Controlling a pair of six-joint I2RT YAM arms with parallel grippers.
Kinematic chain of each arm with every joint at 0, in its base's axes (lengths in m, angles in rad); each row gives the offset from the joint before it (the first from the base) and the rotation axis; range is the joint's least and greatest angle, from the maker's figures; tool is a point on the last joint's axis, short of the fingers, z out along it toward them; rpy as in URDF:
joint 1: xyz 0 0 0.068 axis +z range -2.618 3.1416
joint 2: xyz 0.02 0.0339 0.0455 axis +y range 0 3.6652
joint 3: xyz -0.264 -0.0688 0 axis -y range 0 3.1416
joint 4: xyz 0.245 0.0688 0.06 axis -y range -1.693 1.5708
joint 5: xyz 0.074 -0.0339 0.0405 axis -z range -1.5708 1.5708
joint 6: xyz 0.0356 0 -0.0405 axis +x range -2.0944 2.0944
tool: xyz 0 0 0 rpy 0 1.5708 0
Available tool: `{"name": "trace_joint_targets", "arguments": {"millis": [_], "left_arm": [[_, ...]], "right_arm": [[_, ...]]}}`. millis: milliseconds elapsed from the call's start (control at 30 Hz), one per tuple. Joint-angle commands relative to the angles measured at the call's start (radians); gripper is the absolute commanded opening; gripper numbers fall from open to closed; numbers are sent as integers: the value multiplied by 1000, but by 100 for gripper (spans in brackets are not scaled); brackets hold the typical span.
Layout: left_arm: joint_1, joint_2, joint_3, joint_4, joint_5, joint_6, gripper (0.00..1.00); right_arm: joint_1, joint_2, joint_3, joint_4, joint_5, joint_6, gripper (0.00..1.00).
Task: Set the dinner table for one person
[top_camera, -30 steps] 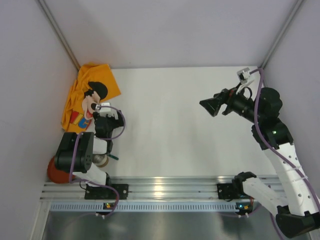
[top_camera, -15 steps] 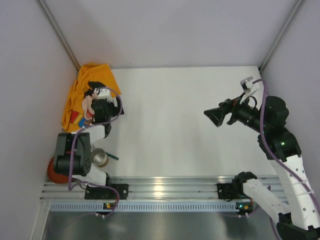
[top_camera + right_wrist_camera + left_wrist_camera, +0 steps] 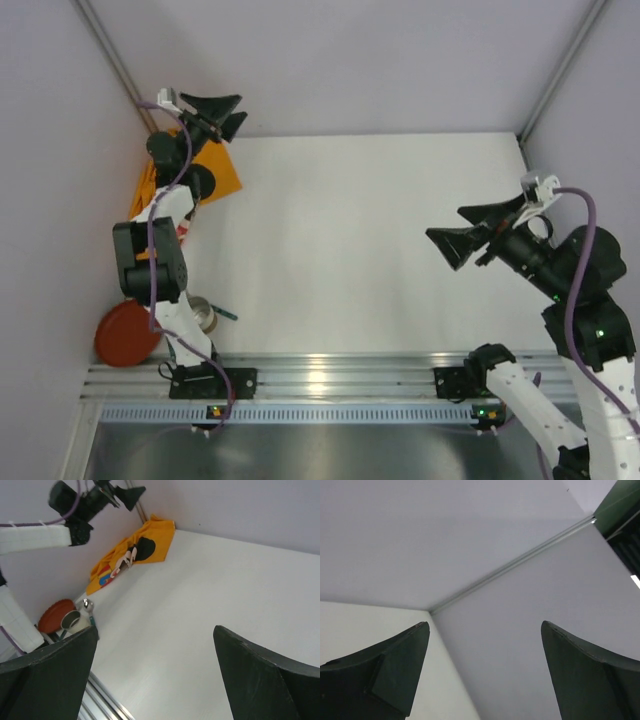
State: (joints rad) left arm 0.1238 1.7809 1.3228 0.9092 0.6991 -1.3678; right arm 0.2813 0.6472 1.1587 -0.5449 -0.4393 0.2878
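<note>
The dinner table (image 3: 340,230) is a plain white top, also filling the right wrist view (image 3: 210,575). At its near left corner lie a red plate (image 3: 125,333) (image 3: 52,615), a metal cup (image 3: 203,316) (image 3: 72,621) and a teal-handled spoon (image 3: 226,314) (image 3: 88,605). My left gripper (image 3: 238,110) (image 3: 484,626) is raised high over the far left corner, open and empty, facing bare walls. Above the table's right side hangs my right gripper (image 3: 445,223) (image 3: 155,629), open with nothing between its fingers.
An orange cartoon-mouse cloth (image 3: 215,172) (image 3: 135,550) lies crumpled at the far left corner, partly behind the left arm (image 3: 160,230). Grey walls close in the table on three sides. An aluminium rail (image 3: 320,375) runs along the near edge.
The left arm has swung up and back from low over the cup and cloth to high by the far left corner. The right gripper has drifted nearer and slightly right. Both stay open.
</note>
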Motion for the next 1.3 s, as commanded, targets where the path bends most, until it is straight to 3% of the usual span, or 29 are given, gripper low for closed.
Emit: {"name": "trace_joint_targets", "arguments": {"millis": [0,33,67,100,133,167,200,233,267,333,367,400,433,467,500,567,600,700,1000,1267], "left_arm": [[-12,198,82,508,166,-643,99],[-13,178,95,423,190,-595,99],[-15,135,99,205,213,-483,98],[-18,10,168,-412,139,-45,98],[-48,-38,256,-818,-18,230,98],[-94,-70,348,-1077,-203,647,98],[-166,-83,436,-1377,-393,808,98],[-300,-77,564,-1448,-816,920,99],[-338,-68,590,-1480,-907,1029,98],[-311,-80,520,-1482,-929,957,98],[-271,-95,466,-1446,-824,846,98],[-159,-121,314,-1360,-638,811,98],[-132,-118,268,-1251,-460,761,98],[-106,-97,280,-1320,-511,748,98],[-116,-10,421,-1425,-605,795,98],[-205,92,560,-1687,-912,916,98],[-223,176,648,-1740,-968,943,98],[-243,270,710,-1828,-1064,998,98],[-243,383,661,-1781,-1152,1029,96],[-240,485,673,-1696,-1144,1058,96]], "right_arm": [[10,-70,-8,19,17,28,100],[10,-83,-11,11,20,31,100],[10,-104,-13,4,28,39,100],[10,-115,-14,-1,39,43,100],[10,-130,-16,-18,48,44,100],[10,-136,-19,-24,54,45,100],[10,-142,-21,-32,72,45,100],[10,-149,-24,-42,77,42,100],[10,-149,-27,-49,88,42,100],[10,-152,-33,-53,94,42,100],[10,-150,-34,-55,93,42,100],[10,-147,-37,-55,94,42,100],[10,-141,-39,-55,94,42,100],[10,-136,-37,-56,97,37,100],[12,-132,-37,-56,97,34,100],[10,-116,-36,-56,102,27,100],[10,-112,-36,-55,109,27,100],[10,-97,-43,-56,123,28,100],[10,-54,-111,-53,145,74,100],[10,5,-125,-35,160,76,100]]}}
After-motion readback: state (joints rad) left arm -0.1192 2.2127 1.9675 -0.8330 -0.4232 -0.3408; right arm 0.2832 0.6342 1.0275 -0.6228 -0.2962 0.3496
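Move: The orange cloth lies far below the open left gripper: its middle some 27 cm to the left, about level with it fore and aft and 38 cm down. Its near right corner is only about 8 cm left, 4 cm ahead and 37 cm down. The cup stands roughly 36 cm back and 12 cm left, the red plate 40 cm back and 29 cm left. From the right gripper the cloth's middle is about 32 cm ahead and 65 cm left. Bring the left gripper down about 30 cm in all and some 8 cm left: first a quick forward dip, a swing back, up and right, then left and steeply down towards the cloth's right corner, turning the fingers from forward-right to slanting down, forward-left. Stay wide open, above the table. Ease the open right gripper back and up slightly, then forward and down, ending 7 cm lower. ##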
